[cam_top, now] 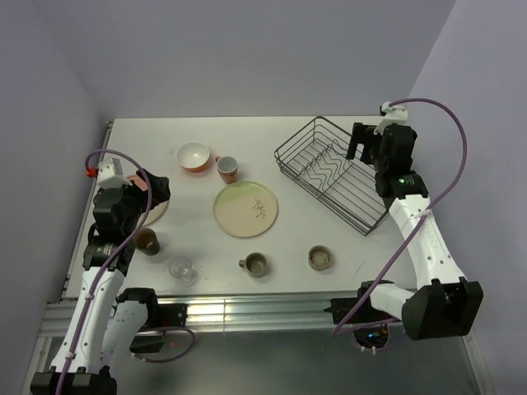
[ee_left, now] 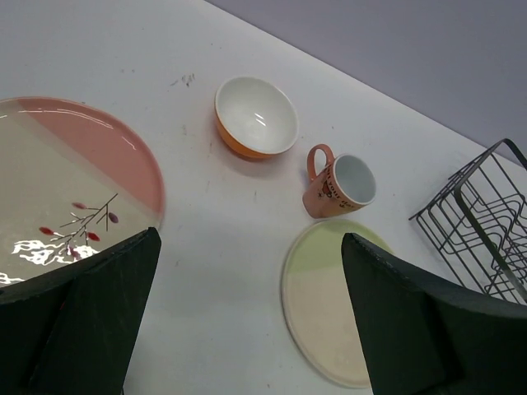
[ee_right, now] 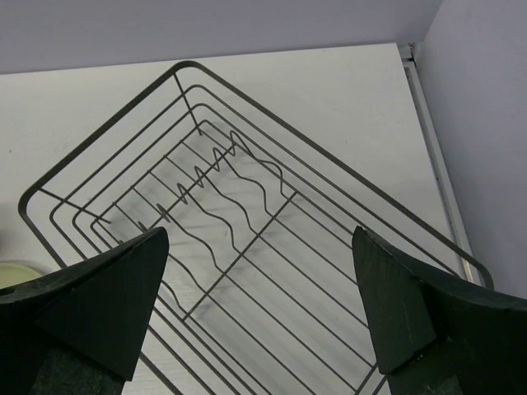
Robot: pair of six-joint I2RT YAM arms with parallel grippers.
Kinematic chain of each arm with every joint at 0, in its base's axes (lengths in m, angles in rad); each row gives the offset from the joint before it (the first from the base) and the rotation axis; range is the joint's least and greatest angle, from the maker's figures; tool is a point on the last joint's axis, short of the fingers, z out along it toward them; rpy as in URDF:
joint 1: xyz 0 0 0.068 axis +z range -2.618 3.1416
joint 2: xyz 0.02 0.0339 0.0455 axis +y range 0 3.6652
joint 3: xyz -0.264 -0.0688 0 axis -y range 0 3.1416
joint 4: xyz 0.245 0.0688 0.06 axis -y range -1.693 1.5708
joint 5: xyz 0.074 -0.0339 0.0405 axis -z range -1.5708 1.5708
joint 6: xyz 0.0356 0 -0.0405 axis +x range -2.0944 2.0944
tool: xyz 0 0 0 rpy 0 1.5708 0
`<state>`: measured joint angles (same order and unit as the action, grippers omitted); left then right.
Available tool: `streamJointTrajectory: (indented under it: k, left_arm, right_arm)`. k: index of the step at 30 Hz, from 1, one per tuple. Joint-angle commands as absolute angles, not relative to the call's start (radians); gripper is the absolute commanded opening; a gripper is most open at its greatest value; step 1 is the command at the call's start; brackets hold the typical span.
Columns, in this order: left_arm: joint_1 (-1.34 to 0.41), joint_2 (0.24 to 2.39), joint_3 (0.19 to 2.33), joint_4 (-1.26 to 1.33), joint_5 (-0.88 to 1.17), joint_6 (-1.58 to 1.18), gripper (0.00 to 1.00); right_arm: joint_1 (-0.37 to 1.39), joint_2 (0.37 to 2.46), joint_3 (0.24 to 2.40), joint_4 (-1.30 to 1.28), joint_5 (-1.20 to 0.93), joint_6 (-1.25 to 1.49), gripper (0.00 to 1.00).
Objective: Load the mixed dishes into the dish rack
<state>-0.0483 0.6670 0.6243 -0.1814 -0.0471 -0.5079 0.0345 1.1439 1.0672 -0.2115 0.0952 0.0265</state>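
The dish rack (cam_top: 296, 136) (ee_right: 189, 64) stands at the back right with nothing in it. My right gripper (cam_top: 362, 141) (ee_right: 259, 304) hovers open above it. My left gripper (cam_top: 155, 191) (ee_left: 251, 313) is open over the pink-cream plate (ee_left: 74, 181), which the arm partly hides from above. The cream-green plate (cam_top: 245, 209) (ee_left: 329, 304) lies mid-table. Behind it are the orange bowl (cam_top: 193, 156) (ee_left: 256, 117) and the pink cup (cam_top: 227, 169) (ee_left: 338, 186). Along the front stand the brown cup (cam_top: 147, 241), clear glass (cam_top: 181, 268), grey-green cup (cam_top: 257, 263) and speckled bowl (cam_top: 320, 257).
Purple walls close the table in on the left, back and right. A metal rail (cam_top: 247, 311) runs along the near edge between the arm bases.
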Motion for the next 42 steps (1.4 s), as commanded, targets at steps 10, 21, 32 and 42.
streamJointTrajectory:
  k: [10,21,32,42]
  left_arm:
    - [-0.048,0.715,0.69,-0.173,0.126,-0.517,0.99]
    - [-0.248,1.029,0.843,-0.268,0.011,-0.787,0.98]
    - [-0.351,1.477,1.095,-0.258,-0.172,-0.983,0.77]
    - [-0.351,1.759,1.368,-0.328,-0.146,-0.919,0.7]
  right_arm:
    - [0.121,1.14,1.157,-0.409,-0.276,-0.364,1.0]
    - [0.114,1.321,1.229,-0.548,-0.813,-0.305,1.0]
    - [0.114,1.328,1.16,-0.391,-0.943,-0.245,0.97]
    - [0.109,1.324,1.127,-0.38,-0.923,-0.245,0.96]
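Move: The pink mug is about 19 cm ahead of the left gripper, 18 cm to its right and 19 cm below. The white bowl stands 12 cm to the mug's left and 4 cm farther out; the green plate lies 11 cm nearer and 6 cm farther right. From the right gripper that plate is some 36 cm left, level ahead and 28 cm down; the rack's middle is 8 cm ahead, 5 cm left and 24 cm down. Swing the left gripper right and down, then reach forward towards the pink mug, about 15 cm each forward and right and 10 cm lower, tipping the fingers down some 30 degrees and narrowing them by about a quarter, short of contact. Meanwhile sweep the open right gripper left above the rack towards the green plate, drawing back and sinking a little, and turn it counter-clockwise until it faces the plate. ##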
